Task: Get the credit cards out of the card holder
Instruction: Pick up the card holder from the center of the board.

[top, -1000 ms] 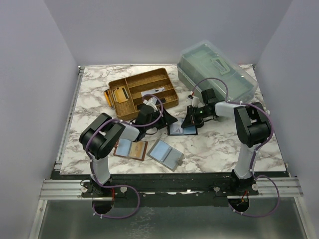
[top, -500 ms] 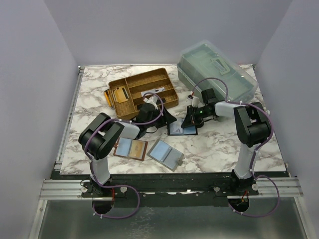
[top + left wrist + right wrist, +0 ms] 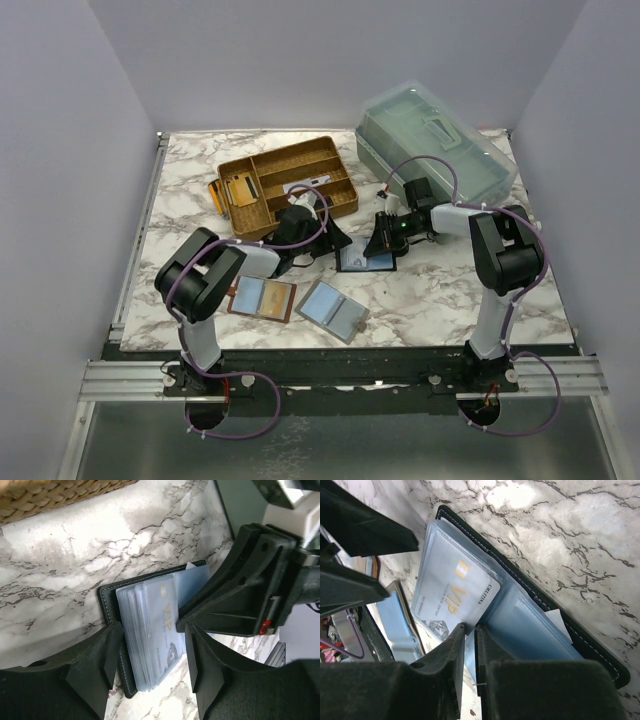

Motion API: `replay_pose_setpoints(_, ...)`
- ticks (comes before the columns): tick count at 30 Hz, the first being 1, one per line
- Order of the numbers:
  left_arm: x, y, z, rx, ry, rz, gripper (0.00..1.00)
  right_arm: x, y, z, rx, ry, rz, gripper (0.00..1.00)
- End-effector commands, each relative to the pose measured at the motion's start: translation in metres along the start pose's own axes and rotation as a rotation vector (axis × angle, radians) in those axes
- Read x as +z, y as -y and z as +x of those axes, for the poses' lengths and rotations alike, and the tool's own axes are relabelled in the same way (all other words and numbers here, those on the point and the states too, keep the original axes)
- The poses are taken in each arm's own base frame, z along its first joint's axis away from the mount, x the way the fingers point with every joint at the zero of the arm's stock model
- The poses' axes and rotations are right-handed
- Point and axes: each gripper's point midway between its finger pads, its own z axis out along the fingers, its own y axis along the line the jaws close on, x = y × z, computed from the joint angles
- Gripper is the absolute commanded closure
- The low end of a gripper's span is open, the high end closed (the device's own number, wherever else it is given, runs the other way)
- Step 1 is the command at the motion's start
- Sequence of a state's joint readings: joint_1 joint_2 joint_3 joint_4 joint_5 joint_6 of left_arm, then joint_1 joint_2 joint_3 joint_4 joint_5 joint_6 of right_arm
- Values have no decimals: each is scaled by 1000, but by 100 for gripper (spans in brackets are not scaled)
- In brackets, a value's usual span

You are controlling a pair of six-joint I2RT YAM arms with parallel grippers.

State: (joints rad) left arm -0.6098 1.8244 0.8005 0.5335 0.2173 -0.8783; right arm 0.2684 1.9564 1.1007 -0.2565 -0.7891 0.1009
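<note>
The card holder lies open on the marble, black outside with blue-grey pockets. A fanned stack of pale credit cards sits in it, and the top one reads VIP. My left gripper is open and low over the holder. Its fingers straddle the end of the card stack without pressing it. From the opposite side, my right gripper is shut on a thin blue pocket leaf of the card holder, right beside the VIP card. In the left wrist view the right gripper is close on the right.
A woven tray with gold cards stands behind the left gripper. A clear lidded box is at the back right. A brown holder and a grey holder lie open near the front.
The left arm's elbow has drifted slightly to the left. Both grippers and the card holder stay where they were.
</note>
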Motion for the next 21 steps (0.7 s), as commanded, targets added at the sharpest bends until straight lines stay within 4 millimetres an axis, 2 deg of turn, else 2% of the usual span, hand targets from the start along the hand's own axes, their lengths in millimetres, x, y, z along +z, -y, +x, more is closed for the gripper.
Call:
replay_pose_setpoints(1, -17, 17, -19, 58, 61, 16, 41, 10, 33, 22, 35, -64, 108, 84)
replay_pose_setpoints(6, -20, 31, -21, 61, 44, 58, 41, 10, 33, 22, 35, -65, 108, 84)
replay_pose_setpoints(14, -31, 41, -31, 100, 81, 76, 38, 10, 34, 23, 33, -67, 110, 84)
replay_pose_setpoints(16, -34, 42, -32, 95, 90, 82, 33, 11, 34, 23, 35, -68, 111, 84)
replay_pose_setpoints(18, -36, 38, -34, 60, 100, 82, 22, 10, 34, 22, 31, -67, 111, 84)
replay_pose_setpoints(21, -40, 38, -38, -3, 107, 121, 16, 11, 35, 23, 32, -69, 113, 84)
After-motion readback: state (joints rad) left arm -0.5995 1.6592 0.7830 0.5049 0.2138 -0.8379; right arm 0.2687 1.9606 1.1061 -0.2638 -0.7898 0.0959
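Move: The open card holder at the centre lies some 5 cm to the left hand's right, 2 cm back and 4 cm below it. From the left hand, the wicker tray's middle is about 12 cm ahead and 13 cm left, and the grey-blue holder about 17 cm back and 2 cm left. From the right hand, whose nearly shut fingertips are already among its pages, the card holder's middle is about 1 cm ahead and 1 cm below, centred left to right. Straight up goes the left hand, about 6 cm in two hitches with a brief halt halfway, away from the card holder's left half; its fingers tip up slightly and, near the top, spread wider. The right hand stays put, its nearly closed fingertips still at the pages beside the VIP card. ##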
